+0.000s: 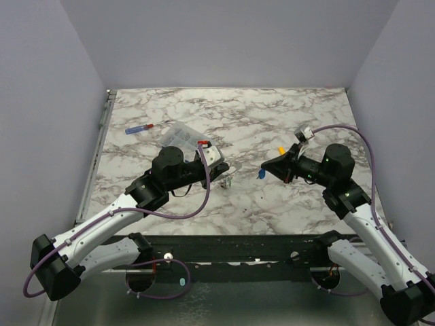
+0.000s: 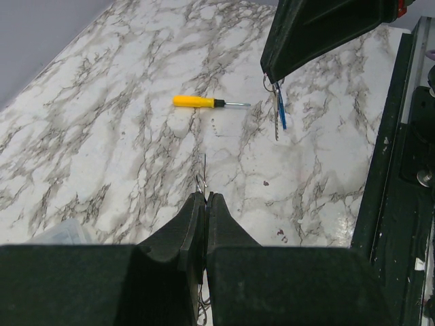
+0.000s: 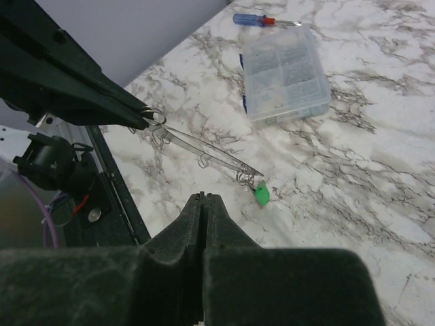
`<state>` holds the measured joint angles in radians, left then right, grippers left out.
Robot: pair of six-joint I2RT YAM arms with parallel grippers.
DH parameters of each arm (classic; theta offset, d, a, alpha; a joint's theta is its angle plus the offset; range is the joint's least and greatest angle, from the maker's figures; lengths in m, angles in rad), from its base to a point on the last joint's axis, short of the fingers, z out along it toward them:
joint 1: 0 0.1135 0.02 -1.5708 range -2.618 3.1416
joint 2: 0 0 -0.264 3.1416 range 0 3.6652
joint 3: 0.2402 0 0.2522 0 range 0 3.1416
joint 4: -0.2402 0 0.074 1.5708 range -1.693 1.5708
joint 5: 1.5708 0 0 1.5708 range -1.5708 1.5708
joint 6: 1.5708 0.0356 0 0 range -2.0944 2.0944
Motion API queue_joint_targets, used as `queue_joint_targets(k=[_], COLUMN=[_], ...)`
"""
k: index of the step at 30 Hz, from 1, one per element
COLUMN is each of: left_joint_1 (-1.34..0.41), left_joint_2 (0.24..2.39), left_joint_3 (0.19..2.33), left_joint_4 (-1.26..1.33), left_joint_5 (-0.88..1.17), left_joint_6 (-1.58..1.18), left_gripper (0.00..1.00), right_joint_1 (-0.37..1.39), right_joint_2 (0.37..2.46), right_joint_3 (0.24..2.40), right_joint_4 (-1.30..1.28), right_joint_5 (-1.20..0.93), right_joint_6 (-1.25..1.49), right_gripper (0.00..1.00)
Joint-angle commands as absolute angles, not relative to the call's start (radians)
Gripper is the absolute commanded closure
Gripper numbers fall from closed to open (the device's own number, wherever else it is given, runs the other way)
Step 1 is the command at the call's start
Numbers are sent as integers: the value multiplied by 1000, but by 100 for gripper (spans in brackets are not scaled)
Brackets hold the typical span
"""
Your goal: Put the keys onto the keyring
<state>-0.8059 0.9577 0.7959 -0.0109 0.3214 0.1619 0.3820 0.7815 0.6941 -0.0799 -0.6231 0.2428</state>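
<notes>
My left gripper (image 2: 205,197) is shut on the keyring (image 3: 204,151), a thin silver wire loop seen edge-on in the right wrist view, stretching out from the left fingertips (image 3: 139,117). A green-tagged key (image 3: 262,195) hangs at the loop's far end, high over the marble. My right gripper (image 3: 204,197) is shut on a small key with a blue tag (image 2: 280,112), which dangles below its tip (image 2: 270,76) in the left wrist view. In the top view the two grippers face each other mid-table, left (image 1: 224,178) and right (image 1: 264,170), a short gap apart.
A clear compartment box (image 3: 285,75) and a red-and-blue screwdriver (image 3: 262,19) lie at the back left. A yellow-handled screwdriver (image 2: 204,102) lies on the marble near the right gripper. The table's black front rail (image 2: 394,170) runs along the near edge.
</notes>
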Motion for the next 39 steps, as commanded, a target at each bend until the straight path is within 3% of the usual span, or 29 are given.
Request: queue_joint_targets(k=[1,13,31,39], left_joint_1=[-804,-804,-804,-803], left_joint_2=[945,949,950,949], left_joint_3=[795,794,794,792], left_joint_4=[6,9,9,9], left_joint_5=[342,359,364,363], left_joint_6=[171,169,169,169], left_gripper=[100,100,100,100], right_joint_1=[379,441,673,691], right_joint_2=[773,850,1020,1058], right_joint_3=[707,763,899,903], right_joint_4=[-14,47,29,44], right_joint_5=[-738,-770,-572,-550], right_joint_6=[239,224,133,126], right_gripper=[99,99,99,99])
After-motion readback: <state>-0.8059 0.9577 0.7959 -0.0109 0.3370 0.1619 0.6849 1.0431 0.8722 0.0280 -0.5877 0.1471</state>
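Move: The keyring, pinched in the left fingertips, is about 10 cm to the right hand's left, 1 cm nearer the base and 1 cm higher; its green key hangs some 8 cm below the ring. On the table 22 cm below the right hand, the yellow screwdriver lies roughly 12 cm ahead and 12 cm right, the parts box 19 cm ahead and 30 cm left. From the left hand, the keyring is right at the fingertips, level. The right hand carries the blue key some 9 cm left towards the still-held keyring, turning about 15 degrees counter-clockwise. ##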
